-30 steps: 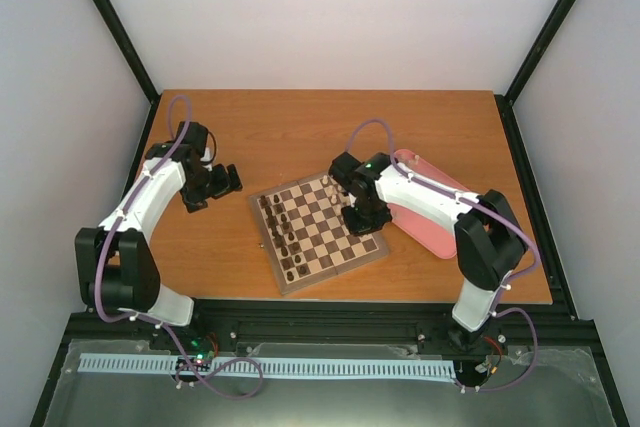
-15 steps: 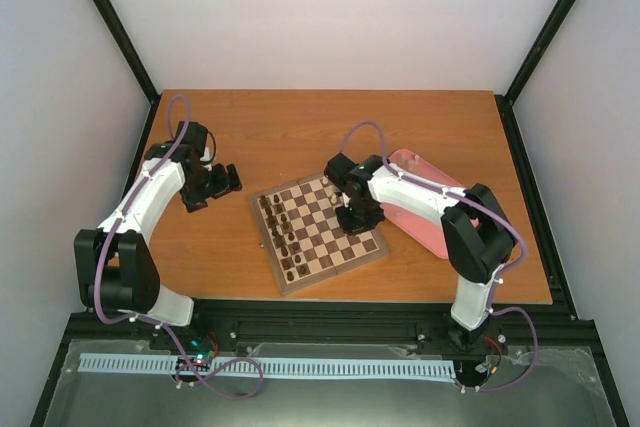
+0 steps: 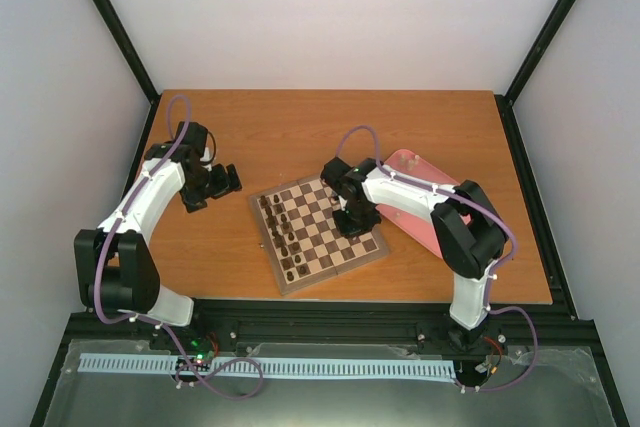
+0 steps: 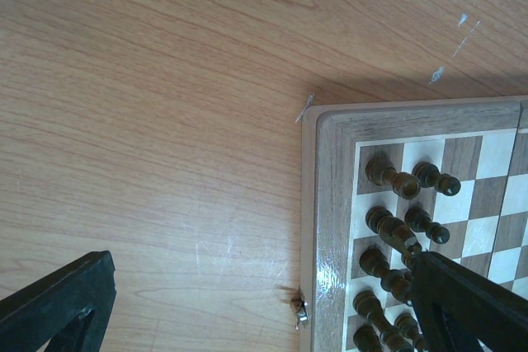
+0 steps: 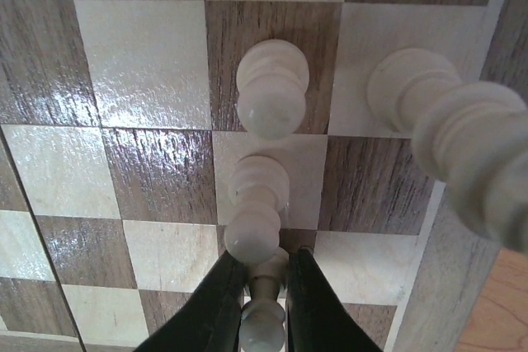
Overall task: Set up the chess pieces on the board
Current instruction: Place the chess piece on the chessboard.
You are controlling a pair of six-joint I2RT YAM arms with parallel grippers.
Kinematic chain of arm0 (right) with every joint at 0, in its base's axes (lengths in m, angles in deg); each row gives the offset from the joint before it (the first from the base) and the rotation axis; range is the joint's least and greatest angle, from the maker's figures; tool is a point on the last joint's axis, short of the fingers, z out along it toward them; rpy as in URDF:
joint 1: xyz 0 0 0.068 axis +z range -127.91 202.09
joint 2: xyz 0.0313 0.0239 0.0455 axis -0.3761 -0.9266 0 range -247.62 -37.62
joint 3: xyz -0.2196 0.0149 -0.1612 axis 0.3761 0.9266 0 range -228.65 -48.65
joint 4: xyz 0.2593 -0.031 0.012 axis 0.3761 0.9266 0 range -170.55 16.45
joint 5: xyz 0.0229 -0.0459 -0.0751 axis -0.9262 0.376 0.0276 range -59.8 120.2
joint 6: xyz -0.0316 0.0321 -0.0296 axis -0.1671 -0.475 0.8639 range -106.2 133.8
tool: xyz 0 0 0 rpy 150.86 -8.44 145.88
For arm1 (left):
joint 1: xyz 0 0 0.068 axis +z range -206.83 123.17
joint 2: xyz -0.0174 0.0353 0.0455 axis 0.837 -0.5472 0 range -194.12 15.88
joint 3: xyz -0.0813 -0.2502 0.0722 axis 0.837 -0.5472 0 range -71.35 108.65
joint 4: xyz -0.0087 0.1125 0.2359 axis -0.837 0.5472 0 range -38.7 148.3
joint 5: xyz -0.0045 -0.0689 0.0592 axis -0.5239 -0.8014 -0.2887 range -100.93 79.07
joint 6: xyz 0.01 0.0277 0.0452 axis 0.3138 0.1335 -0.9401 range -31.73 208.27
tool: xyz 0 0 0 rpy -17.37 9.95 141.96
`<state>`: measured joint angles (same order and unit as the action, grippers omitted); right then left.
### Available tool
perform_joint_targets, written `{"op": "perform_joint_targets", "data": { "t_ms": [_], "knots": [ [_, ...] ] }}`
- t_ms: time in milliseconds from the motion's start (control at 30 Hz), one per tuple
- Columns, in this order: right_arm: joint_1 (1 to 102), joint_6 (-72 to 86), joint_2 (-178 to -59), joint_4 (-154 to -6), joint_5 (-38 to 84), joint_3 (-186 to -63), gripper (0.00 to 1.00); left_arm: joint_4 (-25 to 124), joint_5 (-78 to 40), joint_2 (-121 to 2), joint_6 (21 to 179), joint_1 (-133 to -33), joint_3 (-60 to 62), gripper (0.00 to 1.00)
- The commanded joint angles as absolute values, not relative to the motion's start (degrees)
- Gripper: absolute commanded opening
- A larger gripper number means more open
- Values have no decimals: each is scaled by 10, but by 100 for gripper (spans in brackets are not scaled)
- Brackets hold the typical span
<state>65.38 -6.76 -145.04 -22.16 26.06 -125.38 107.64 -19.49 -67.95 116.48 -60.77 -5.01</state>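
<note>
The board (image 3: pixel 318 235) lies at the table's middle, angled. In the right wrist view my right gripper (image 5: pixel 266 263) is shut on a pale pawn (image 5: pixel 264 319), held low over a dark square near the board's border. Just ahead of it stand two more pale pawns (image 5: pixel 256 204) (image 5: pixel 272 92), with a taller pale piece (image 5: pixel 462 154) to the right. Whether the held pawn touches the board is hidden. In the top view the right gripper (image 3: pixel 352 219) is over the board's right side. My left gripper (image 3: pixel 225 184) hovers open left of the board, holding nothing.
Dark brown pieces (image 3: pixel 285 237) (image 4: pixel 404 228) fill the board's left rows. A pink tray (image 3: pixel 420 167) lies right of the board, partly under the right arm. A small metal latch (image 4: pixel 299 309) sticks out of the board's edge (image 4: pixel 330 204).
The right arm has shifted a little left and lower over the board with the pawn still in its grip. The left arm has not moved.
</note>
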Motion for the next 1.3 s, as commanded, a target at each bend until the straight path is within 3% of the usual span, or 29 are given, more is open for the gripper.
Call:
{"op": "perform_joint_targets", "data": {
  "t_ms": [0,300,567,700,933,1100,1267],
  "knots": [
    [660,-65,-1456,-229,256,-1246,9,1074,-191,-668,1153,-611,-53,100],
    [661,-65,-1460,-229,256,-1241,10,1073,-191,-668,1154,-611,-57,100],
    [661,-60,-1460,-230,255,-1241,27,1073,-192,-668,1155,-611,-57,100],
    [662,-58,-1454,-227,253,-1246,29,1073,-192,-667,1153,-611,-57,100],
    [662,-57,-1391,-170,274,-1289,44,1076,-189,-666,1151,-611,-59,100],
    [649,-68,-1329,-126,332,-1297,49,1077,-190,-667,1149,-611,-57,100],
    [561,-59,-1301,-141,337,-1262,49,1075,-194,-668,1148,-611,-57,100]
  ]
}}
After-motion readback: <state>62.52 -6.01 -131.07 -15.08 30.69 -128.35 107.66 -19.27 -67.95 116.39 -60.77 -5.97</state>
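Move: The right hand already holds a white pawn over its own square of the chessboard, which lies straight below, about 3 cm under the fingertips. The nearest standing pawn is roughly 2 cm ahead and 1 cm left, the next about 5 cm ahead and 2 cm left, and a tall white piece stands some 5 cm straight ahead of the hand. That square is about 11 cm back, 31 cm right and 10 cm below the left hand. Still pinching the white pawn, the right hand eases down about half a centimetre to set it on its square in line with the other pawns, then opens the fingers to roughly half and lets go. Once clear, it rises quickly some 9 cm, drifting about 3 cm right towards the pink tray while the fingers tip slightly forward. ##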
